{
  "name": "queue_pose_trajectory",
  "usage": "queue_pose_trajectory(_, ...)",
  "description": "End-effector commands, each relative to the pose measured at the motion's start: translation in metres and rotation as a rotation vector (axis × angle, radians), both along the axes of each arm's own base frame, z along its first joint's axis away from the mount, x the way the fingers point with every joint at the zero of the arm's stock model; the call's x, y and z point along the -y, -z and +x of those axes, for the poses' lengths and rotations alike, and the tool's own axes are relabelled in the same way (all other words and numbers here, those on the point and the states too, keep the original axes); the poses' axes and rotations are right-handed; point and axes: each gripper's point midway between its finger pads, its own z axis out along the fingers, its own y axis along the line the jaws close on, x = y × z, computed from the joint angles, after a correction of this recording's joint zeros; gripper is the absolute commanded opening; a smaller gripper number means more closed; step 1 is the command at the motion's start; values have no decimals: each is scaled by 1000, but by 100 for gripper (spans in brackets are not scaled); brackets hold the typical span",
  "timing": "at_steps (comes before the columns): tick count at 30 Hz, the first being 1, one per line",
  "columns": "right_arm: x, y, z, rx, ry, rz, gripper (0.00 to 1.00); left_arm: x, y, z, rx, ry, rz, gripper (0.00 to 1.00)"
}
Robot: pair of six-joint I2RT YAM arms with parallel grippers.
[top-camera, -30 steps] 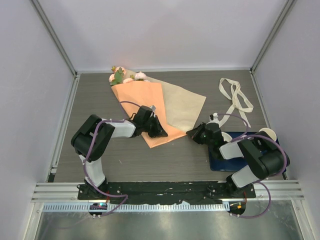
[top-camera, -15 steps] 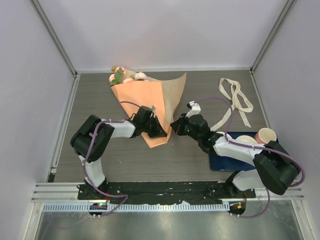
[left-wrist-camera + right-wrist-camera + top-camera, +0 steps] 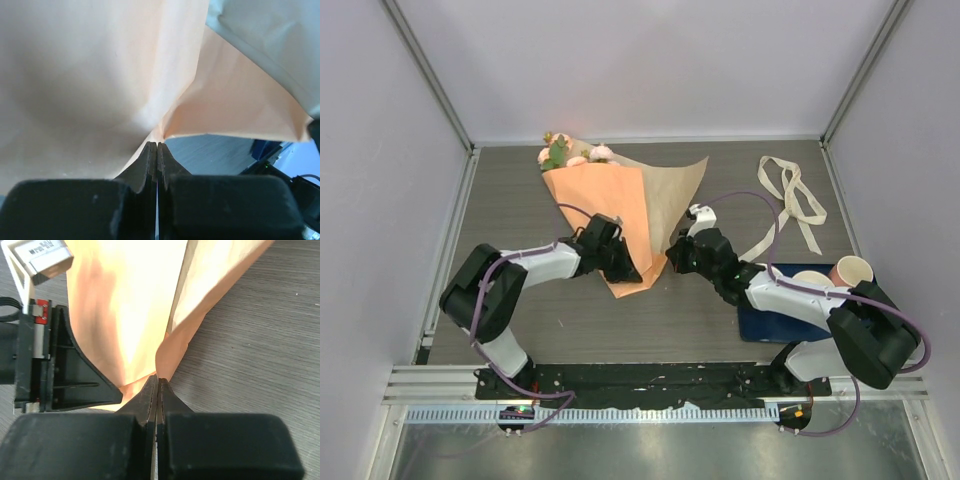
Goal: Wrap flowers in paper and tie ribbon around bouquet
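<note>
The paper (image 3: 605, 200) lies on the table, orange face up. Its tan flap (image 3: 675, 190) stands folded up and over from the right. The pink flowers (image 3: 570, 152) poke out at its far end. My left gripper (image 3: 628, 266) is shut on the paper's lower part; in the left wrist view the paper (image 3: 100, 75) runs right into the closed tips (image 3: 157, 144). My right gripper (image 3: 672, 256) is shut on the paper's edge (image 3: 172, 347) at its tips (image 3: 158, 379), close beside the left one. The cream ribbon (image 3: 798, 195) lies loose at the back right, apart from both grippers.
A dark blue mat (image 3: 770, 318) with two cups (image 3: 853, 268) on it lies at the near right, under the right arm. Metal frame rails border the table on the left, right and back.
The right gripper shut on the paper's right corner and carried it up and to the left, so the tan flap now stands folded over. The left gripper shifted slightly left, still shut on the paper.
</note>
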Motion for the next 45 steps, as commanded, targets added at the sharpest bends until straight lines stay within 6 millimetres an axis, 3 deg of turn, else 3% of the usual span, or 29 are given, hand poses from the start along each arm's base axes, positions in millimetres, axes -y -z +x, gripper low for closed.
queue_pose_trajectory(1,-12,-20,6,64,-40,-14,0,6,-36,-5,49,35,-91,2)
queue_pose_trajectory(4,-17,-21,6,67,-52,-16,0,12,-54,-2,63,54,-154,2)
queue_pose_trajectory(9,-22,-26,6,77,-62,-25,0,-6,-66,15,86,-7,-172,3)
queue_pose_trajectory(12,-26,-32,4,87,-68,-24,0,-26,-48,29,72,-52,-115,4)
queue_pose_trajectory(14,-32,-38,3,100,-85,-23,0,-29,-38,35,51,-52,-104,3)
queue_pose_trajectory(16,-38,-41,2,108,-96,-31,0,-29,-15,36,2,-49,-84,2)
queue_pose_trajectory(19,-58,-44,-2,108,-143,-29,0,-29,8,33,-33,-73,-81,1)
queue_pose_trajectory(23,-94,-41,-7,87,-221,-10,0,-34,15,34,-11,-107,-72,1)
queue_pose_trajectory(27,-121,-10,-9,3,-288,20,0,-38,11,30,8,-121,-76,1)
queue_pose_trajectory(29,-132,-8,-13,-20,-332,46,0,-38,0,31,40,-126,-91,2)
queue_pose_trajectory(34,-143,13,-18,-60,-390,45,0,-50,-10,18,76,-155,-92,6)
queue_pose_trajectory(35,-143,15,-18,-66,-402,40,0,-51,-22,17,108,-164,-108,9)
queue_pose_trajectory(37,-143,19,-18,-76,-404,37,0,-59,-22,8,104,-204,-106,14)
queue_pose_trajectory(41,-147,23,-18,-96,-413,42,0,-73,-41,0,145,-262,-105,28)
queue_pose_trajectory(42,-148,24,-19,-106,-415,45,0,-79,-52,-1,170,-282,-105,30)
queue_pose_trajectory(44,-151,25,-18,-114,-415,49,0,-95,-55,-2,170,-339,-71,35)
queue_pose_trajectory(45,-151,26,-18,-120,-412,51,0,-101,-69,0,202,-363,-87,38)
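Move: The right hand already pinches the paper's raised right flap; the folded wrap's lower left edge, where the flap is going, lies about 14 cm to its left, 3 cm back and 5 cm lower. The flower heads stand roughly 23 cm left and 27 cm ahead of it. From the shut left hand, that lower left edge is some 6 cm left, 1 cm ahead and 2 cm below. Right hand carries the flap 13 cm left over the wrap, then down; left hops forward, backs leftward, opens. ##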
